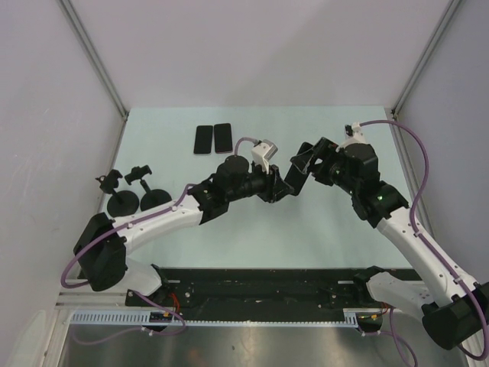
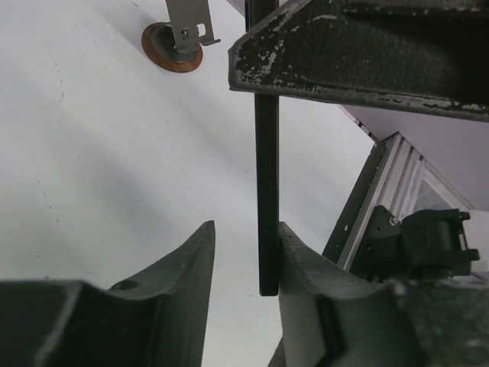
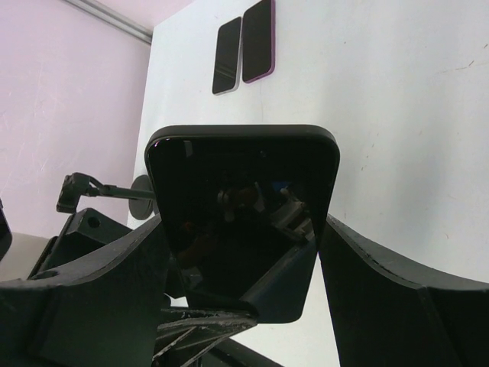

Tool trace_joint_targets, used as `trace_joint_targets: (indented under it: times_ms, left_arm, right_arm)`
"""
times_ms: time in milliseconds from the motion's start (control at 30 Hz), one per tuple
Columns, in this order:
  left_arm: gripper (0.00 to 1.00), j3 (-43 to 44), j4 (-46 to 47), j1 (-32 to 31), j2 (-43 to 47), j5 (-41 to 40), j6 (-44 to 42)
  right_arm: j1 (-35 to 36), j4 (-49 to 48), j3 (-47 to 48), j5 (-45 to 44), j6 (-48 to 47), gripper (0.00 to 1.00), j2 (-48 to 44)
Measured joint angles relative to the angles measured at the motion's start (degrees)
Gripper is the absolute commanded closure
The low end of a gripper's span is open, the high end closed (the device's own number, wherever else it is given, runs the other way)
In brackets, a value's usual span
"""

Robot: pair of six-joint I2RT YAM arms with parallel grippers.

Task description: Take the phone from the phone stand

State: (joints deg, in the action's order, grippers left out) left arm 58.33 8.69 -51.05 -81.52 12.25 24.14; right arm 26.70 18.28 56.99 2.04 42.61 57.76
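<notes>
A black phone (image 3: 241,176) is held upright in the air over the table's middle, between the two grippers (image 1: 290,177). My right gripper (image 3: 243,222) is shut on it, one finger on each long side, with the screen facing its camera. My left gripper (image 2: 246,229) is open around the phone's lower edge (image 2: 266,191), seen edge-on. The phone touches its right finger (image 2: 306,267); the left finger stands apart. Two empty black phone stands (image 1: 122,195) (image 1: 149,191) sit at the table's left.
Two more phones (image 1: 202,139) (image 1: 222,138) lie flat side by side at the back of the table; they also show in the right wrist view (image 3: 228,55) (image 3: 258,40). A round brown foot with a grey bracket (image 2: 172,46) stands on the table.
</notes>
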Motion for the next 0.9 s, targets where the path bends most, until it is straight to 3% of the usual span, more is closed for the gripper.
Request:
trace_joint_targets:
  times_ms: [200,233,300,333,433,533,900]
  left_arm:
    - [1.00,0.00,0.07,-0.28,-0.09,-0.02,-0.09]
    - [1.00,0.00,-0.04,-0.37,-0.09,-0.15,0.04]
    - [1.00,0.00,-0.07,-0.37,-0.09,-0.52,0.15]
    - [1.00,0.00,-0.07,-0.37,-0.09,-0.68,0.17]
    - [0.99,0.00,-0.04,-0.55,-0.09,-1.36,0.22]
    - [1.00,0.00,-0.04,-0.50,-0.07,-2.08,0.11]
    - [0.99,0.33,-1.77,8.70,-2.27,-5.90,1.03]
  right_arm:
    - [0.72,-0.90,-0.74,-0.07,0.31,0.99,0.00]
    - [0.76,-1.01,-0.90,-0.09,0.35,0.94,0.02]
    - [0.79,-1.09,-0.96,-0.24,0.42,0.72,0.00]
    - [0.81,-1.14,-0.96,-0.28,0.39,0.48,0.00]
    - [0.83,-1.18,-0.96,-0.50,0.04,0.14,-0.04]
    - [0.72,-1.20,-0.98,-0.55,-0.63,0.00,-0.59]
    - [-1.14,2.82,-1.05,-5.75,-6.97,0.00,-9.99]
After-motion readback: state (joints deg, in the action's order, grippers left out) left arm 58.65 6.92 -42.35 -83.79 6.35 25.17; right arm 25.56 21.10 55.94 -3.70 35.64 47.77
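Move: The phone is off its stand, held upright by its long edges between the right fingers. Its lower end already sits between the left hand's half-closed pads, its middle about 3 cm ahead of the left hand, 3 cm right and 4 cm above. From the left hand, the emptied phone stand is some 20 cm ahead and 31 cm right; the two lying phones are about 35 cm ahead, roughly 21 and 29 cm left, all well below. The left fingers shut on the phone's lower end, pinching it front and back, while the right hand keeps its grip; then the right fingers spread and let go. The left hand carries the phone forward and left about 9 cm towards the lying phones, sinking slightly and turning some 15 degrees counter-clockwise, as the right hand backs off to the right and up about 5 cm. ##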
